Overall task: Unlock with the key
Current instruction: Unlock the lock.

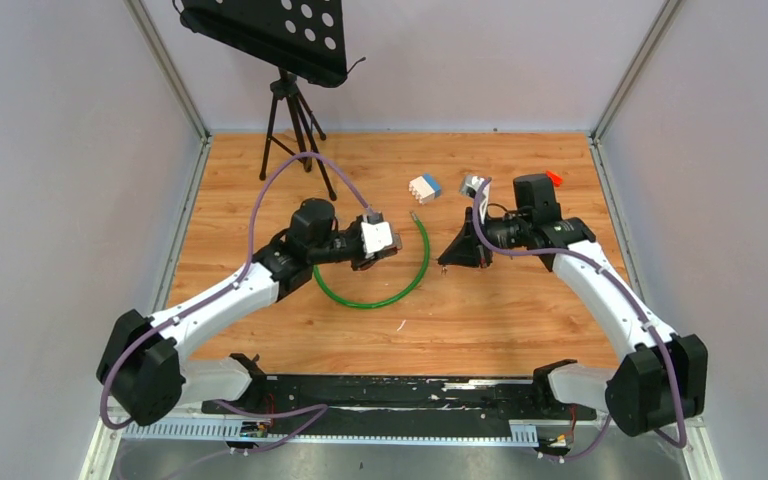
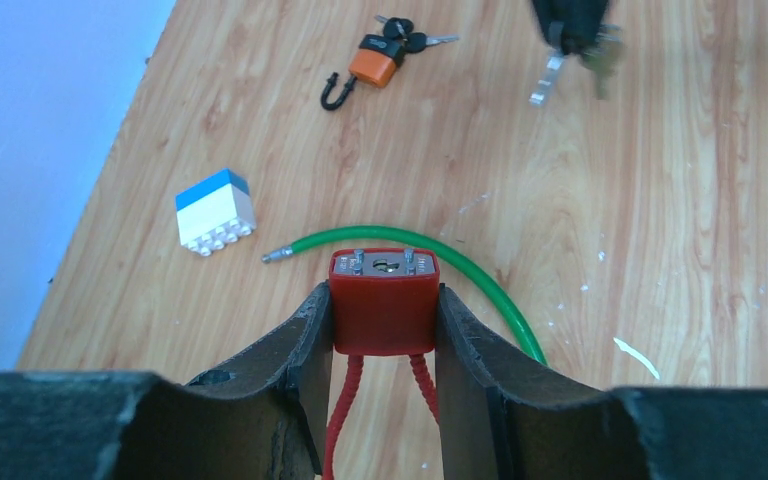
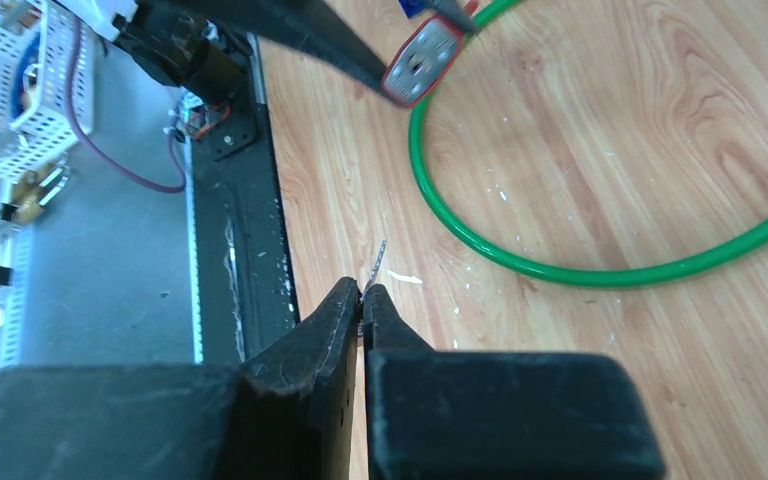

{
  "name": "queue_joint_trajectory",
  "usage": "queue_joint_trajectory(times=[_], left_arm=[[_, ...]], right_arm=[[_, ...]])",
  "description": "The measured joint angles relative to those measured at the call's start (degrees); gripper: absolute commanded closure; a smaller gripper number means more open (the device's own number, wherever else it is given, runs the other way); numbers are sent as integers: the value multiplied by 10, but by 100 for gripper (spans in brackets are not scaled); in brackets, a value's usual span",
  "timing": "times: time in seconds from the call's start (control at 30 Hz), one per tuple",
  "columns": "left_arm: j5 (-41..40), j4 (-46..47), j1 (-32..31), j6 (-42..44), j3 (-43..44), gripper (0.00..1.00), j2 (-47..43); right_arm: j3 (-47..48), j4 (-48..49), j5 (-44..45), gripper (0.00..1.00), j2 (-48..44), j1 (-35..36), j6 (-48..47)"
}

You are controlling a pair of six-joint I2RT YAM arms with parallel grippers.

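Note:
A red padlock (image 2: 384, 305) with a red cable shackle is clamped between the fingers of my left gripper (image 2: 384, 292), its keyhole face turned away from the wrist. In the top view my left gripper (image 1: 382, 252) is over the left-middle of the table. My right gripper (image 3: 363, 292) is shut on a key (image 3: 378, 262); only a thin metal blade shows past the fingertips. The red padlock (image 3: 422, 62) is up and ahead of it, apart from the key. In the left wrist view the key (image 2: 550, 80) hangs at the top. My right gripper (image 1: 450, 258) faces the left one.
A green cable ring (image 1: 400, 285) lies on the wooden table under both grippers. A blue and white block (image 1: 424, 187) sits behind it. An orange padlock with keys (image 2: 375, 62) lies farther back. A black tripod stand (image 1: 295, 110) stands at the back left.

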Motion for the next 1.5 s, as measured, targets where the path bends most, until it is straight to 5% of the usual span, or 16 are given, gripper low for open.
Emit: queue_joint_trajectory(times=[0.23, 0.57, 0.9, 1.5], left_arm=[[54, 72, -1, 64, -129, 100, -82], [57, 362, -2, 123, -351, 100, -126], [40, 575, -12, 173, -415, 100, -117], [6, 665, -30, 228, -428, 100, -61]], right_arm=[[49, 7, -45, 100, 63, 16, 42], [57, 32, -67, 100, 114, 96, 98], [57, 79, -33, 100, 153, 156, 123], [57, 106, 54, 100, 147, 189, 153]])
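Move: The red lock, held in the left hand, is about 10 cm to the right hand's left and 4 cm farther out, roughly level with that hand. The key gripped there lies some 9 cm to the left hand's right and 4 cm nearer the bases. On the table some 19 cm below, the green hose ring centres about 7 cm ahead and 3 cm left of the left hand; the white-blue block is 23 cm ahead and 8 cm right. The right hand keeps its pinch on the key and carries it about 10 cm left towards the lock, rising slightly at first, then easing 2 cm back and sinking 3 cm, almost stopping beside the lock's keyhole end. The left hand, still gripping the lock, draws it back about 6 cm and some 3 cm left, dips and comes most of the way up again, and rolls some 45 degrees about its own fingers, forward side upward, then nearly holds still to present the lock. ##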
